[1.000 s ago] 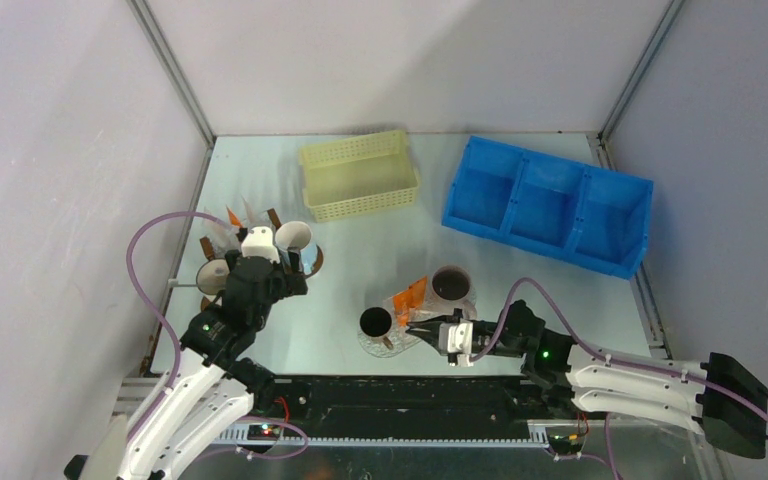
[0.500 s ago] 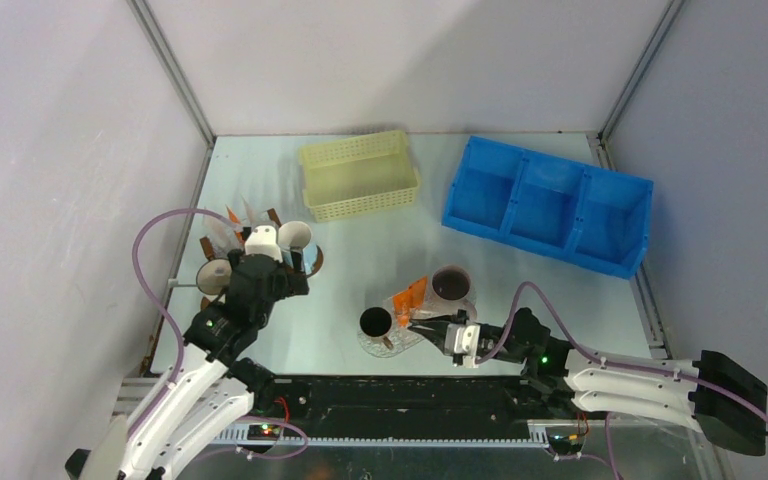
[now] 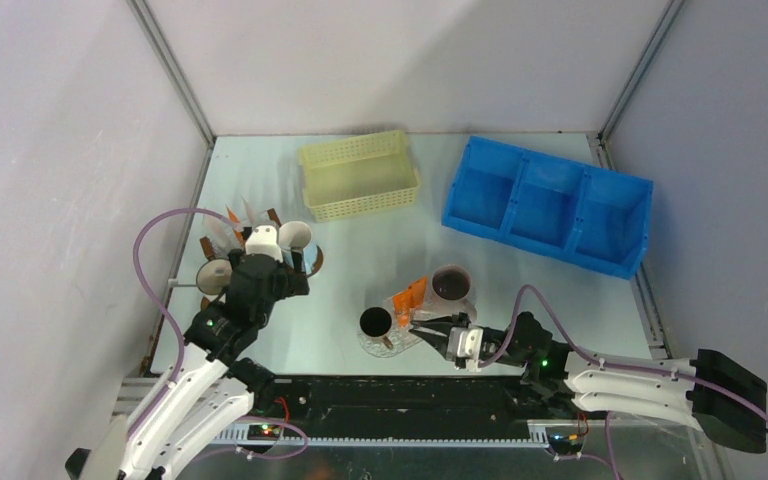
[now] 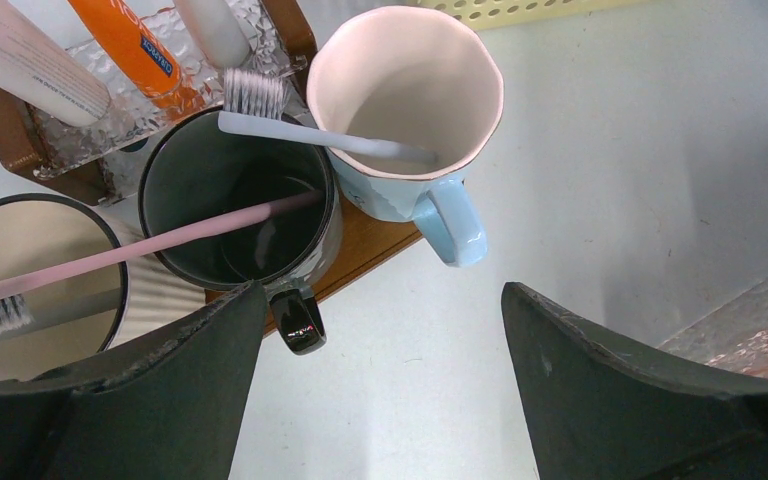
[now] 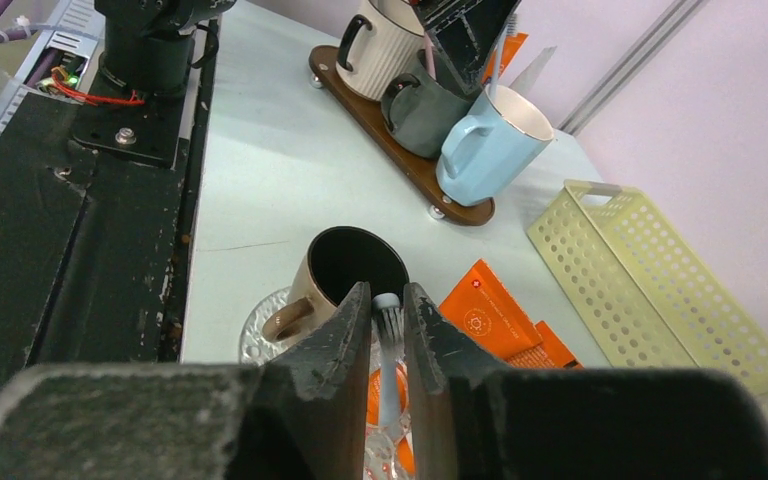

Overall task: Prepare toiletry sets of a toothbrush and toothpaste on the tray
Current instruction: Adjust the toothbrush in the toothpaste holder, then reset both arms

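Note:
My right gripper (image 5: 387, 291) hovers low over a clear glass dish (image 5: 250, 335) beside a tan mug (image 5: 345, 265). A pale blue toothbrush (image 5: 388, 345) lies in the narrow gap between its fingers, with slivers of space on both sides of the handle. Orange tubes (image 5: 485, 315) lie just to the right. My left gripper (image 4: 380, 300) is wide open above the table beside the wooden tray (image 4: 370, 245). On that tray a pink toothbrush (image 4: 190, 235) leans in a black mug (image 4: 160, 170), and a white toothbrush (image 4: 320, 135) rests in a blue mug (image 4: 400, 190).
Behind the wooden tray a glass holder carries an orange tube (image 4: 125, 40) and a white tube (image 4: 20, 60). A striped cream mug (image 4: 20, 240) shares the tray. A dark mug (image 3: 450, 283), a yellow basket (image 3: 360, 175) and a blue bin (image 3: 550, 205) stand farther back.
The right jaws have eased slightly apart around the pale blue toothbrush, and the right wrist has slid a little toward the near edge. The left arm is still.

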You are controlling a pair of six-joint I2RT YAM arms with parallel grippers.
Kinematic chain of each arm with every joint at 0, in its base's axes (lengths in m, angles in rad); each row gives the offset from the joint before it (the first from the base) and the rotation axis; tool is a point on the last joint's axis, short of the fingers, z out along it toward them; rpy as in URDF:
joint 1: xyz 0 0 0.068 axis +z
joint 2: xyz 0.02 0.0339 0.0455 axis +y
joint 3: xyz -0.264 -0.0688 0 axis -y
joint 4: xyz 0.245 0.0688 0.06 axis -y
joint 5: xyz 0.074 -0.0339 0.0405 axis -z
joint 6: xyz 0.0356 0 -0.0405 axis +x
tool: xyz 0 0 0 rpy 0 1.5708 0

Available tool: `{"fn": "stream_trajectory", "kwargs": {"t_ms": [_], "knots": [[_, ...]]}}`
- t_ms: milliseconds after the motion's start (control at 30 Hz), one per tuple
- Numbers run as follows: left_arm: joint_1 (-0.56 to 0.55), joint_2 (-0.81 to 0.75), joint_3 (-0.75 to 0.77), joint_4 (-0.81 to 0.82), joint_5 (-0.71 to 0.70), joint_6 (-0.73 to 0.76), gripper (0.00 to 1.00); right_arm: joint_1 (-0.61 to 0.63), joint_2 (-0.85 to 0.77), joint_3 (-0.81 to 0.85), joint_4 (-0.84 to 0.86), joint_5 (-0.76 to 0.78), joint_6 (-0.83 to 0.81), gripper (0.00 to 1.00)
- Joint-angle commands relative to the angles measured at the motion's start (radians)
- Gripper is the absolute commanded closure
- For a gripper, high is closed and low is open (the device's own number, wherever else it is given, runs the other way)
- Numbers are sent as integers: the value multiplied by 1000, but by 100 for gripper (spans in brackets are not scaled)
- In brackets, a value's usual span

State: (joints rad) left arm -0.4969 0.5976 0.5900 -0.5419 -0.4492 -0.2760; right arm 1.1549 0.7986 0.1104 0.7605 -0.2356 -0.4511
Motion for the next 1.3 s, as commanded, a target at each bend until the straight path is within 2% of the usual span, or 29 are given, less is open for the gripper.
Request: {"fn": "stream_trajectory", "kwargs": {"t_ms": [0, 500, 733, 767, 800, 867, 1067, 1267], "knots": [[6, -4, 22, 23, 2, 24, 6, 16, -7, -8, 67, 21, 12, 77], [6, -39, 24, 28, 22, 24, 6, 54, -132, 4, -66, 16, 1, 48], [6, -109, 35, 31, 28, 30, 5, 84, -254, 125, -283, 92, 31, 28], [6, -130, 43, 26, 30, 30, 5, 84, -280, 144, -327, 131, 43, 25], [6, -141, 63, 15, 31, 27, 5, 84, -291, 184, -352, 157, 52, 9], [6, -171, 107, -8, 36, 23, 5, 83, -320, 244, -413, 247, 81, 2], [6, -237, 281, -98, 59, 23, 4, 81, -347, 440, -579, 696, 203, 1], [6, -308, 462, -186, 31, 64, 4, 82, -356, 614, -767, 1030, 277, 1]]}}
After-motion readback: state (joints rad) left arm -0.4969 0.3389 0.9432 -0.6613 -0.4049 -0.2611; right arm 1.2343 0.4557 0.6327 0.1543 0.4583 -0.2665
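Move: The toothbrush is still between the right fingertips near its upper end; its middle lies about 4 cm ahead of that hand, 1 cm left and 3 cm lower, standing in the toothpaste holder. The orange tubes are roughly 6 cm ahead and 1 cm left, the brown mug 8 cm left and about level, the pink mug some 9 cm ahead and 7 cm right, all about 5 cm lower. From the left hand, the toothbrush is some 28 cm right and 10 cm back. Backing off a couple of centimetres as its fingers open wide, the right hand lets go of the toothbrush, then climbs fast, some 19 cm, while swinging right and forward, away from the holder, its wrist turning about 30 degrees clockwise. The left hand, empty and still open, lifts about 17 cm off the left tray's mugs, drawing back slightly and tipping its fingers up. ##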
